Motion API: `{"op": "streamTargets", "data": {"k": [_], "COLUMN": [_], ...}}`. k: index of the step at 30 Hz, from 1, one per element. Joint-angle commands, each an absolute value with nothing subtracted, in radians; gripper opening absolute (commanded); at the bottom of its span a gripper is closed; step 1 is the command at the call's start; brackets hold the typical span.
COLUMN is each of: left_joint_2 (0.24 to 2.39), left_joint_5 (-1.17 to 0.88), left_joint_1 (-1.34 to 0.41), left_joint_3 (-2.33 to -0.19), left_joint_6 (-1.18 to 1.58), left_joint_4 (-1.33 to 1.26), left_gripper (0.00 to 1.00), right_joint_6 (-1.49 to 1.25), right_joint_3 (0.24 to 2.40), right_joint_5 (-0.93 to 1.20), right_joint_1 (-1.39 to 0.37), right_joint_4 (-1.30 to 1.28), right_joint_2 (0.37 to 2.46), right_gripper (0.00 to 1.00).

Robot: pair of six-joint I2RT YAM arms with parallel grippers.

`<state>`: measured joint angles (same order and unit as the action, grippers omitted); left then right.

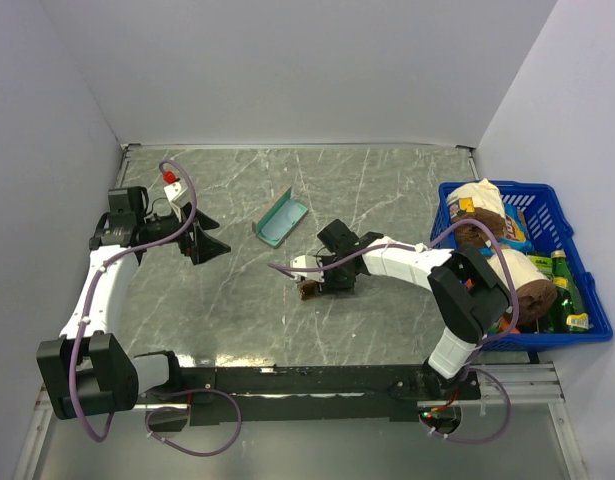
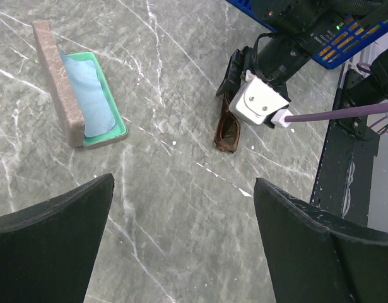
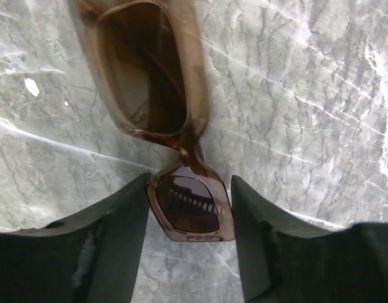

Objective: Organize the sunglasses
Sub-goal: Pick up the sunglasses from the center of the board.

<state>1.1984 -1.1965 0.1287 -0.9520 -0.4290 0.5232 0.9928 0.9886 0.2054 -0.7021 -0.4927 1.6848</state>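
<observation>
The sunglasses (image 1: 309,290), amber-brown lenses in a thick brown frame, lie near the table's middle; they also show in the left wrist view (image 2: 228,131). My right gripper (image 1: 323,282) reaches down over them. In the right wrist view the sunglasses (image 3: 149,76) run lengthwise away from the camera, and my right gripper (image 3: 189,214) has a finger pressed on each side of the near lens. The open case (image 1: 280,222) lies to the upper left, with a light blue cloth (image 2: 88,95) inside it (image 2: 55,82). My left gripper (image 1: 211,246) is open and empty, hovering left of the case (image 2: 184,246).
A blue basket (image 1: 547,192) full of bottles and packets stands at the table's right edge. The right arm's purple cable (image 2: 339,113) trails behind its wrist. Walls close off the left, back and right sides.
</observation>
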Motion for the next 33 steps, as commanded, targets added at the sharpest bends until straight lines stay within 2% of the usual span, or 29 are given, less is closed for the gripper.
{"op": "streamTargets", "data": {"k": [1,5,8,12,16,17,21,24,33], "left_joint_2": [1.177,1.173,1.172,1.163,1.135,1.117,1.036,0.967,0.887], "left_joint_5": [-1.226,-1.224,-1.221,-1.174,-0.965,-0.863,-0.672,-0.608,-0.616], "left_joint_1": [0.13,0.132,0.132,0.132,0.132,0.132,0.141,0.143,0.144], "left_joint_3": [-0.956,-0.954,-0.957,-0.994,-1.09,-1.101,-1.092,-1.037,-0.919], "left_joint_6": [-0.457,-0.459,-0.46,-0.472,-0.436,-0.433,-0.394,-0.365,-0.411], "left_joint_4": [0.518,0.517,0.526,0.57,0.63,0.644,0.655,0.629,0.687], "left_gripper": [0.96,0.97,0.96,0.97,0.97,0.96,0.96,0.96,0.97], "right_joint_6": [1.003,0.997,0.991,0.985,0.976,0.976,0.97,0.962,0.953], "right_joint_3": [0.973,0.969,0.971,0.971,0.963,0.962,0.959,0.966,0.96], "right_joint_5": [0.221,0.225,0.227,0.232,0.233,0.233,0.239,0.236,0.221], "right_joint_1": [-0.699,-0.699,-0.699,-0.699,-0.698,-0.698,-0.698,-0.699,-0.698], "right_joint_4": [-0.477,-0.48,-0.482,-0.479,-0.474,-0.468,-0.459,-0.462,-0.456], "right_joint_2": [1.657,1.655,1.654,1.64,1.623,1.617,1.606,1.609,1.592], "right_gripper": [0.51,0.42,0.29,0.27,0.26,0.26,0.25,0.22,0.17]}}
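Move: The sunglasses lie on the table with one lens already between the right fingers, their middle about 3 cm to this hand's left, level fore and aft, and 1 cm lower. The open green case stands roughly 16 cm ahead and 13 cm left of the right hand, the blue basket's middle some 41 cm right and 4 cm ahead. From the left hand the sunglasses lie about 21 cm right, hardly ahead, and 21 cm below. The sunglasses stay pinched by one lens low over the table, the right fingers holding their gap while their grip effort rises; the right hand only eases back about half a centimetre. Midway the empty left hand withdraws some 7 cm left, away from the sunglasses, rising a few centimetres before sinking again, its open fingers swinging about 25 degrees counter-clockwise and dipping. ##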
